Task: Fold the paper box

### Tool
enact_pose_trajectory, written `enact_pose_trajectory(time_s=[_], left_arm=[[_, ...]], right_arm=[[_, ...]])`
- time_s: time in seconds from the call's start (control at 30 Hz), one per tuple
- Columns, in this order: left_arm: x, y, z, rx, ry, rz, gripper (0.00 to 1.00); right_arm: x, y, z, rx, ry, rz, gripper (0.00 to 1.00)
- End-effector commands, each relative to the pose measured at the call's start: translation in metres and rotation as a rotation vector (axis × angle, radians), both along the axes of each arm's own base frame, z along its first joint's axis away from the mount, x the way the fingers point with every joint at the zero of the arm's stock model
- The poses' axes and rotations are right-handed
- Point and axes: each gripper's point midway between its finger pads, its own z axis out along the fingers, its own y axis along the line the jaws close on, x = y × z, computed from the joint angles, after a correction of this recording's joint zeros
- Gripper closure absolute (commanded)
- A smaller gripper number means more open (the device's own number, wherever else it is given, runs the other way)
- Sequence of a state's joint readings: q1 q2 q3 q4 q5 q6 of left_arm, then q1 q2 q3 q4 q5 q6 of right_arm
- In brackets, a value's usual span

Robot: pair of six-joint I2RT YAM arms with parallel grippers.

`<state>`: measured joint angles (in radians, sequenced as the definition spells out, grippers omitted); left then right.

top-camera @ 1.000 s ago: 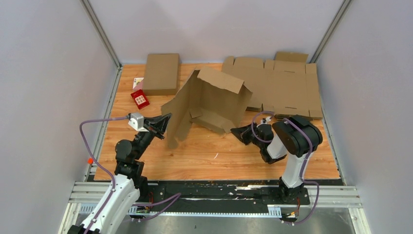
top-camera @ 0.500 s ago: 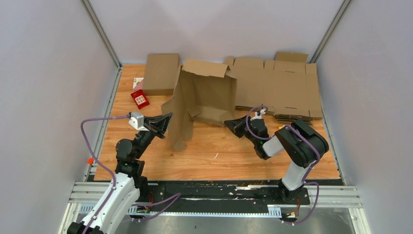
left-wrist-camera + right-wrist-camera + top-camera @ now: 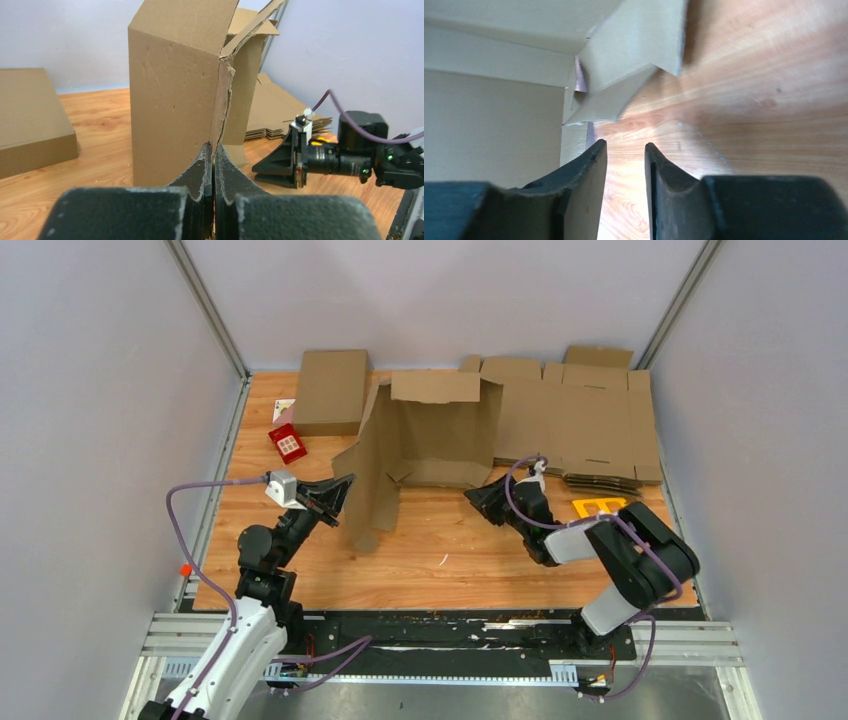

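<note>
The paper box [image 3: 430, 435] stands half folded in the middle of the table, its panels upright and one long side flap [image 3: 365, 490] hanging toward the near left. My left gripper [image 3: 340, 492] is shut on that flap's edge. In the left wrist view the cardboard edge [image 3: 222, 100] runs down between the closed fingertips of my left gripper [image 3: 214, 149]. My right gripper [image 3: 478, 502] sits low on the table by the box's near right corner. In the right wrist view my right gripper [image 3: 626, 146] stands slightly open with only table between its fingers, and the box's inner flaps [image 3: 634, 55] are just ahead.
A pile of flat brown blanks [image 3: 590, 420] lies at the back right. A closed brown box [image 3: 330, 390] sits at the back left with a red card [image 3: 287, 443] beside it. A yellow object [image 3: 598, 507] lies on the table next to the right arm.
The right gripper rose a little and began to open. The yellow object came into view. The left gripper held still.
</note>
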<state>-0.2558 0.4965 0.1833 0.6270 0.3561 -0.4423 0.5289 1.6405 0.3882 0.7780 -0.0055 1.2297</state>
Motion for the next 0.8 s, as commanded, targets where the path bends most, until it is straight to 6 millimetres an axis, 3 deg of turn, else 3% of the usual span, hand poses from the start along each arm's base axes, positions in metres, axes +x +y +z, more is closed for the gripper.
enact_pose_trajectory(time_s=[0.0,0.07,0.27,0.43,0.57,0.77], left_arm=[[0.000,-0.002,0.003,0.009,0.007,-0.004,1.00],[0.000,-0.001,0.003,0.008,0.005,-0.002,1.00],[0.000,-0.001,0.003,0.009,0.003,-0.001,1.00],[0.000,-0.001,0.004,0.009,0.002,0.000,1.00],[0.000,-0.001,0.004,0.011,0.002,0.000,1.00],[0.000,-0.001,0.003,0.012,0.002,0.001,1.00]], right_arm=[[0.007,-0.015,0.037,-0.221,-0.200,0.052,0.61],[0.010,-0.025,0.052,-0.327,-0.266,0.067,0.58],[0.031,-0.057,0.092,-0.483,-0.428,0.086,0.26],[0.056,-0.064,0.100,-0.573,-0.493,0.172,0.06],[0.078,-0.056,0.101,-0.626,-0.568,0.243,0.03],[0.103,-0.040,0.075,-0.644,-0.589,0.309,0.02]])
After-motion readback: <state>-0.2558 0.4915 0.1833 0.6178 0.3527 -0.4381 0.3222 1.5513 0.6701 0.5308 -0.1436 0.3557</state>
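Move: The box's right wall stands upright; the lower part of its front edge is about 6 cm ahead of the right hand, 3 cm to its right and 5 cm higher. The box's bottom flap lies some 6 cm ahead and 6 cm left, 2 cm below, the cardboard stack about 18 cm ahead and 21 cm right, slightly below. From the left hand, that edge is roughly 11 cm ahead, 25 cm right and 17 cm lower. The front edge of the box's right wall is what the right hand lines up on: it rises about 9 cm while swinging right, then reaches some 8 cm forward, finally sinking 2 cm and edging back left. Its fingers spread wide and the hand rolls left side down by about 45 degrees, bringing them around the edge. The left hand stays still, keeping its shut grip on the left panel's edge. ##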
